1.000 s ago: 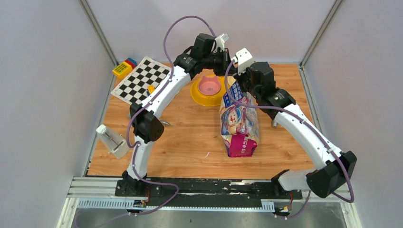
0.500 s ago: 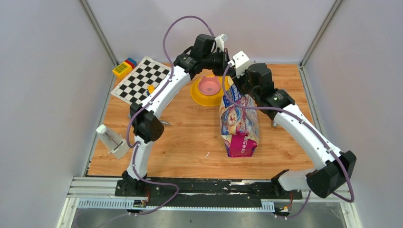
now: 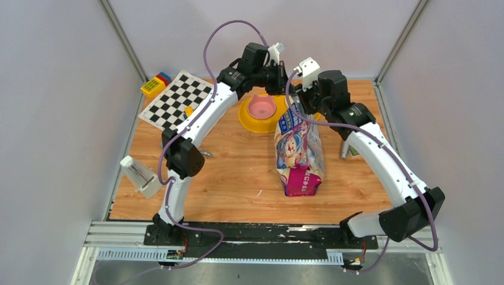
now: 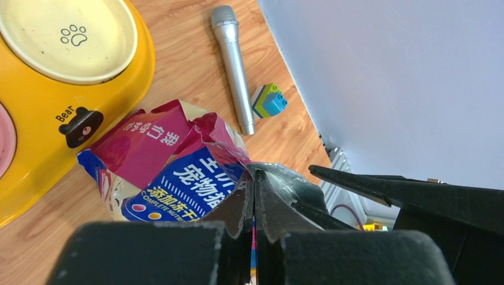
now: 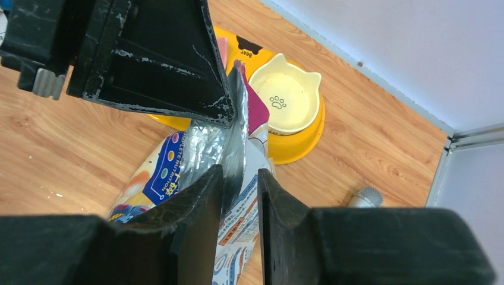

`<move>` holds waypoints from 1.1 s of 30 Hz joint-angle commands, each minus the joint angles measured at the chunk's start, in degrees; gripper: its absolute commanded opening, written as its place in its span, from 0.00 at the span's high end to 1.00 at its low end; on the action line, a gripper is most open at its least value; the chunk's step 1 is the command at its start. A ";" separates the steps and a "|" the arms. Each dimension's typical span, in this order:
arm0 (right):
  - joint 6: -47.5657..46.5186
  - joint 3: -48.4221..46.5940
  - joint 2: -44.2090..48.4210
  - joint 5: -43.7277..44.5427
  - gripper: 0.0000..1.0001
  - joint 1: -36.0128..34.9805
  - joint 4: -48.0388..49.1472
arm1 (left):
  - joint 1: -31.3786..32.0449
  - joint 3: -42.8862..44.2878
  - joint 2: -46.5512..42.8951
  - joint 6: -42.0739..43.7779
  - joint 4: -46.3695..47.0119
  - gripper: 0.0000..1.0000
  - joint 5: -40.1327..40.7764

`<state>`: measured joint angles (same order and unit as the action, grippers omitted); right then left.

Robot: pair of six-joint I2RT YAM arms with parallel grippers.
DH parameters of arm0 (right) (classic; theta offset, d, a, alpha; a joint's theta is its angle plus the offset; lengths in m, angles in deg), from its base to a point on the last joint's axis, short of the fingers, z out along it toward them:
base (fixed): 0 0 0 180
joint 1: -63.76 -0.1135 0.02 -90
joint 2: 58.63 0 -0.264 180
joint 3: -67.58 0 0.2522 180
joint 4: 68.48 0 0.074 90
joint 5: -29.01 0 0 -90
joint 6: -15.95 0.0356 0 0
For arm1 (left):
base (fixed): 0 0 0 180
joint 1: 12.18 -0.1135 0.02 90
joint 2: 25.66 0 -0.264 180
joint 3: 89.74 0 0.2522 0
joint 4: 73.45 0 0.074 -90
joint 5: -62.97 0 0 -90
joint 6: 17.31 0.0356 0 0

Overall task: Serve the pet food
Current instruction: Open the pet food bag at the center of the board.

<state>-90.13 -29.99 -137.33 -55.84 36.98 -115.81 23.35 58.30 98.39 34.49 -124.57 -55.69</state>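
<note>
The pet food itself is hidden inside the glossy blue-and-pink bag [image 3: 299, 151], which stands on the table with its open top held up beside the yellow double-bowl feeder [image 3: 252, 123]. My left gripper [image 4: 254, 185] is shut on the bag's foil-lined top edge [image 4: 279, 178], just above the feeder's right side [image 3: 287, 82]. My right gripper [image 5: 241, 184] hangs close beside it over the bag's mouth [image 3: 300, 104]. Its jaws stand apart, and the silver flap [image 5: 235, 142] hangs in the gap without being pinched. Both feeder bowls [image 5: 285, 101] show no kibble.
A silver microphone [image 4: 235, 65] and a small toy block [image 4: 268, 100] lie right of the bag. A checkerboard [image 3: 178, 101] and toy bricks [image 3: 156, 85] sit at the back left. A white object [image 3: 139, 176] rests at the table's left edge. Grey walls enclose the table.
My right gripper has opened from shut, let go of the bag's top and shifted a little right and back. The left gripper keeps its grip and has stayed in place.
</note>
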 commanded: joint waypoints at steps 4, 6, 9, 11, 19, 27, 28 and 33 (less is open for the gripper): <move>2.30 -2.57 -0.24 -2.99 0.77 0.88 -3.01 | -0.34 -0.74 -4.20 2.15 -0.06 1.00 0.38; 2.26 -2.69 -0.52 -3.08 0.80 0.90 -3.29 | -0.31 -0.85 -4.30 2.17 -0.13 1.00 0.40; 2.64 -2.76 -1.92 -3.34 0.85 0.91 -4.30 | -0.34 -0.73 -4.37 2.09 -0.08 1.00 0.23; 2.84 -2.47 -2.43 -3.34 0.88 0.91 -4.52 | -0.29 -0.69 -4.53 2.03 -0.05 1.00 0.14; 1.62 -2.69 -2.69 0.84 1.00 0.83 -2.88 | -0.35 -1.43 -5.45 2.15 0.33 1.00 -0.63; -8.04 4.50 0.49 13.87 1.00 -3.93 6.69 | -0.26 -2.66 -5.93 1.86 0.55 1.00 -1.20; -8.47 5.02 0.60 14.72 1.00 -4.35 7.37 | -0.28 -2.82 -5.93 1.71 0.54 1.00 -1.25; -10.55 6.89 0.56 19.37 1.00 -5.34 11.94 | 0.09 -4.25 -6.22 1.19 0.92 1.00 -2.56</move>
<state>-96.90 -24.71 -137.26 -44.46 31.49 -109.42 23.30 55.08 97.12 34.62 -123.15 -55.87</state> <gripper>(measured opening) 0.010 0.006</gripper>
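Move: The right hand's parted fingers already straddle the bag's silver top edge, its middle about 1 cm left and 1 cm below. The cream bowl stands some 12 cm ahead, 2 cm right and 22 cm below this hand; the microphone lies level with it, 18 cm right and 24 cm down. From the left hand, already pinching the edge farther out, that spot is about 4 cm back and 1 cm right, 1 cm lower. Right hand sinks about 1 cm, pinches the silver edge, then rolls left-side-down; left hand keeps its grip. ##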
